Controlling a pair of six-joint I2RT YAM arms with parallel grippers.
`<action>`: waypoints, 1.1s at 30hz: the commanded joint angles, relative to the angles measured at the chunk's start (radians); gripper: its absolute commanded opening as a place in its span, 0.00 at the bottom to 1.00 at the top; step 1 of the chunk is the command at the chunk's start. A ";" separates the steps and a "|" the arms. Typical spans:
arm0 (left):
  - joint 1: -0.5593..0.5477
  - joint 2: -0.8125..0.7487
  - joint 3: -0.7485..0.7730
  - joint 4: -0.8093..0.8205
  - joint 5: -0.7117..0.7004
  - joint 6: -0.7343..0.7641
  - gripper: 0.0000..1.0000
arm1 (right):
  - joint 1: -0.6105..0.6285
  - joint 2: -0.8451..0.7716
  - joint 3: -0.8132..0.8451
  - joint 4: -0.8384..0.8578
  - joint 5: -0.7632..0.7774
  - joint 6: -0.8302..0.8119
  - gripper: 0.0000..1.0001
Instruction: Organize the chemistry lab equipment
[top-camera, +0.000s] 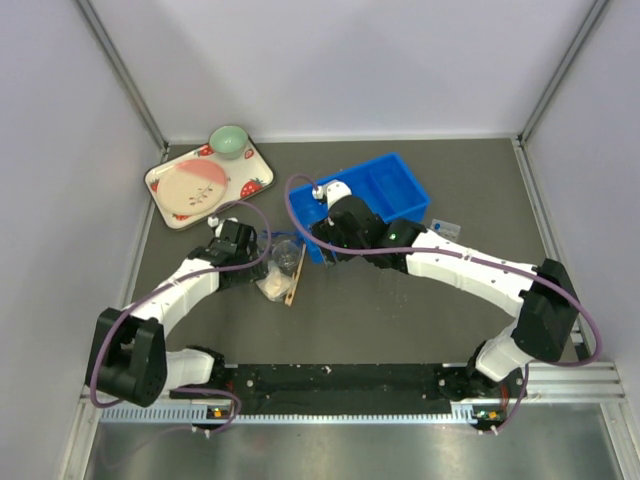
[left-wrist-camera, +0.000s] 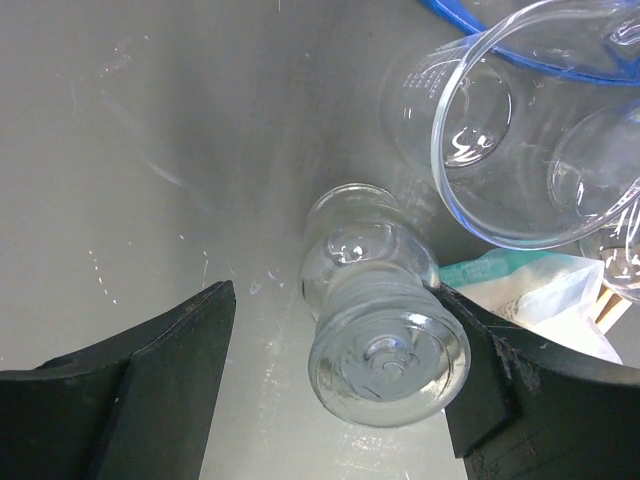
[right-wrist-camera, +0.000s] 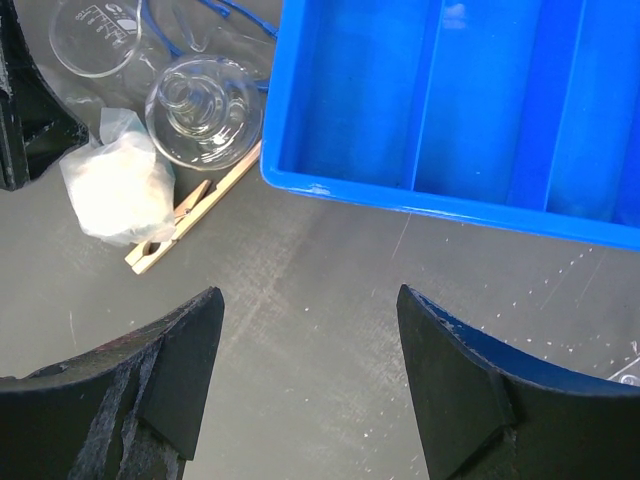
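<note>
A small clear glass flask (left-wrist-camera: 385, 340) stands upright between the fingers of my left gripper (left-wrist-camera: 335, 370). The right finger touches it and the left finger stands apart, so the gripper is open around it. A glass beaker (left-wrist-camera: 520, 130) lies just beyond, next to a whitish wad (left-wrist-camera: 540, 300) in a clear bag. In the right wrist view another flask (right-wrist-camera: 205, 110), the wad (right-wrist-camera: 120, 190) and a thin wooden stick (right-wrist-camera: 195, 215) lie left of the bin. My right gripper (right-wrist-camera: 310, 380) hangs open over bare table. From above, the glassware (top-camera: 283, 255) sits between both grippers.
The blue compartment bin (top-camera: 390, 185) stands at the back, right of centre, with its near wall (right-wrist-camera: 450, 200) just ahead of the right gripper. A strawberry-print tray (top-camera: 170, 195) with a pink plate and a green bowl (top-camera: 229, 141) is at the back left. A small clear item (top-camera: 443, 229) lies right of the bin.
</note>
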 joint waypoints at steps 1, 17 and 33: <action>0.004 0.020 0.022 0.007 -0.018 0.004 0.81 | 0.006 -0.048 -0.002 0.041 -0.006 0.007 0.71; 0.004 0.094 0.073 0.033 -0.018 0.022 0.63 | 0.006 -0.049 -0.018 0.054 -0.006 0.003 0.70; -0.001 -0.023 0.138 -0.081 0.011 0.034 0.12 | 0.006 -0.045 -0.008 0.054 -0.010 0.006 0.70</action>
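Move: The stoppered glass bottle already stands between the left hand's open fingers, about 1 cm ahead and 1 cm right of their middle, nearly level with them and closer to the right finger. The beaker stands some 6 cm ahead and 6 cm right of that hand, the glass flask 4 cm ahead and 9 cm right, the white bag 2 cm back and 6 cm right. From the right hand, the bottle lies about 17 cm left, 5 cm back and 15 cm below. The glass bottle is pinched from both sides: the left hand sinks about 1.5 cm around it, eases forward not quite 1 cm, then shuts its fingers from wide open to about half, until they stop on the glass. With the grip made, the left hand comes up about 1 cm, drawing back slightly, its attitude almost unchanged. ##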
